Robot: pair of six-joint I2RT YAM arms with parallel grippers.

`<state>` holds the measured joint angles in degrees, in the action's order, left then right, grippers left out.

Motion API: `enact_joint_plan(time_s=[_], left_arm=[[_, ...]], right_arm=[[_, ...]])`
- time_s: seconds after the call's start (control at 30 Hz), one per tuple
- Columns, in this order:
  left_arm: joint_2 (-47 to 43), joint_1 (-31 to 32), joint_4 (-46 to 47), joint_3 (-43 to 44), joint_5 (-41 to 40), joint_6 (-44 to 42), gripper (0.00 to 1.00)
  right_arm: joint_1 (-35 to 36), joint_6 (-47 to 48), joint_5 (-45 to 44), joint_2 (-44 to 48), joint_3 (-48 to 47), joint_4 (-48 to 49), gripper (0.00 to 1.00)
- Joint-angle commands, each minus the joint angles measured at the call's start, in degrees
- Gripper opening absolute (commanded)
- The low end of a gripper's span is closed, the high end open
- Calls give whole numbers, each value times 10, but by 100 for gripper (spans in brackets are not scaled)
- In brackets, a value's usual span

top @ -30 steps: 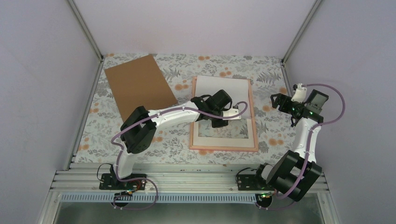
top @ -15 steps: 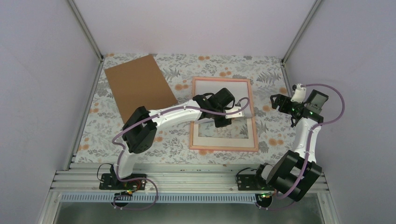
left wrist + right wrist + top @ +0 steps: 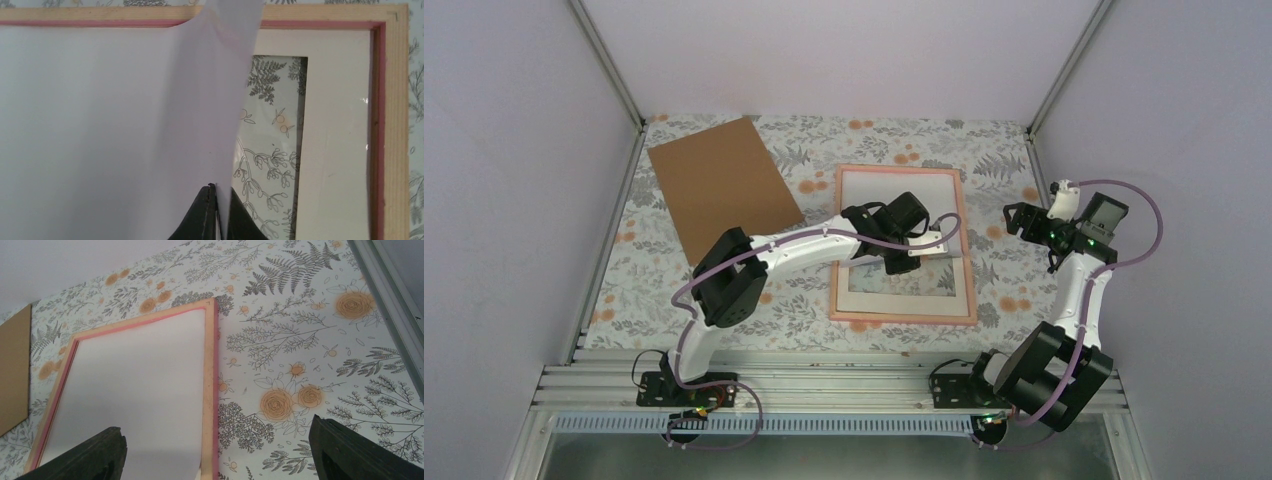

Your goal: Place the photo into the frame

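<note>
The pink frame [image 3: 902,318] lies flat in the middle of the table with a white mat board [image 3: 856,296] inside it. The photo [image 3: 889,187] shows only its plain white back and covers the frame's far half. My left gripper [image 3: 921,250] is shut on the photo's near edge, which curls up off the mat. In the left wrist view the photo [image 3: 100,125] rises from the pinched jaws of the left gripper [image 3: 218,194], beside the mat board [image 3: 335,150] and frame [image 3: 395,125]. My right gripper [image 3: 1014,218] hovers open to the frame's right, holding nothing.
A plain brown cardboard sheet [image 3: 719,185] lies at the far left on the floral tablecloth. In the right wrist view the frame [image 3: 209,380], photo [image 3: 135,385] and a cardboard corner [image 3: 12,370] show beyond the open right gripper [image 3: 216,427]. Walls enclose the table.
My left gripper has shifted slightly right with the photo. The sheet's far edge, which overlapped the frame's far rail, now sits inside it. The right arm has not moved.
</note>
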<state>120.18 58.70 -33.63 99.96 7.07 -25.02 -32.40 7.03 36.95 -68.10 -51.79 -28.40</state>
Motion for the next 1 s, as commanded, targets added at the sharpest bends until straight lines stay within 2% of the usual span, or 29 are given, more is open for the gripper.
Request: enact_joint_plan(time_s=[0.0,0.17,0.3,0.4,0.6,0.73,0.97], left_arm=[[7,6,2,-6,2,-14,12],[-19,6,-3,-17,31,-21,54],[-46,6,-8,-32,60,-29,84],[-65,6,-11,-51,81,-34,99],[-79,3,-3,-78,112,-27,100],[-95,-1,36,-113,93,-8,100],[-169,-99,97,-194,112,66,100]], right_arm=[[-6,13,12,6,-15,-2,90],[-6,23,13,5,-13,-8,90],[-6,39,12,0,-13,-11,90],[-6,58,15,-11,-14,-18,90],[-7,81,25,-45,-17,-35,90],[-5,97,27,-72,-20,-45,90],[24,137,19,-173,-27,-81,87]])
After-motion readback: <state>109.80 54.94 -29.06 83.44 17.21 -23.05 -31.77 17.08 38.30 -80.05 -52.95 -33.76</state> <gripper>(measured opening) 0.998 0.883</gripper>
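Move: The left hand still pinches the photo's near edge, with the frame's near rail about 13 cm back, 1 cm right and some 9 cm below; the mat's bare near strip is about 10 cm back. The frame's right rail lies roughly 15 cm right and 4 cm ahead, while the cardboard is about 40 cm left and 16 cm ahead. From the right hand, the right rail sits about 12 cm left, 4 cm back and 18 cm below, and the near rail 26 cm left and 21 cm back. The left fingers spread wide and let go of the photo's near edge while the hand draws back about 4 cm towards the frame's near rail, first dipping slightly and then rising a couple of centimetres, before it swings some 3 cm left, eases forward and sinks again over the photo. Partway through, the right hand, fingers kept wide open, starts straight down in the space right of the frame, some 6 to 7 cm, its fingers tipping about 10 degrees further down. ##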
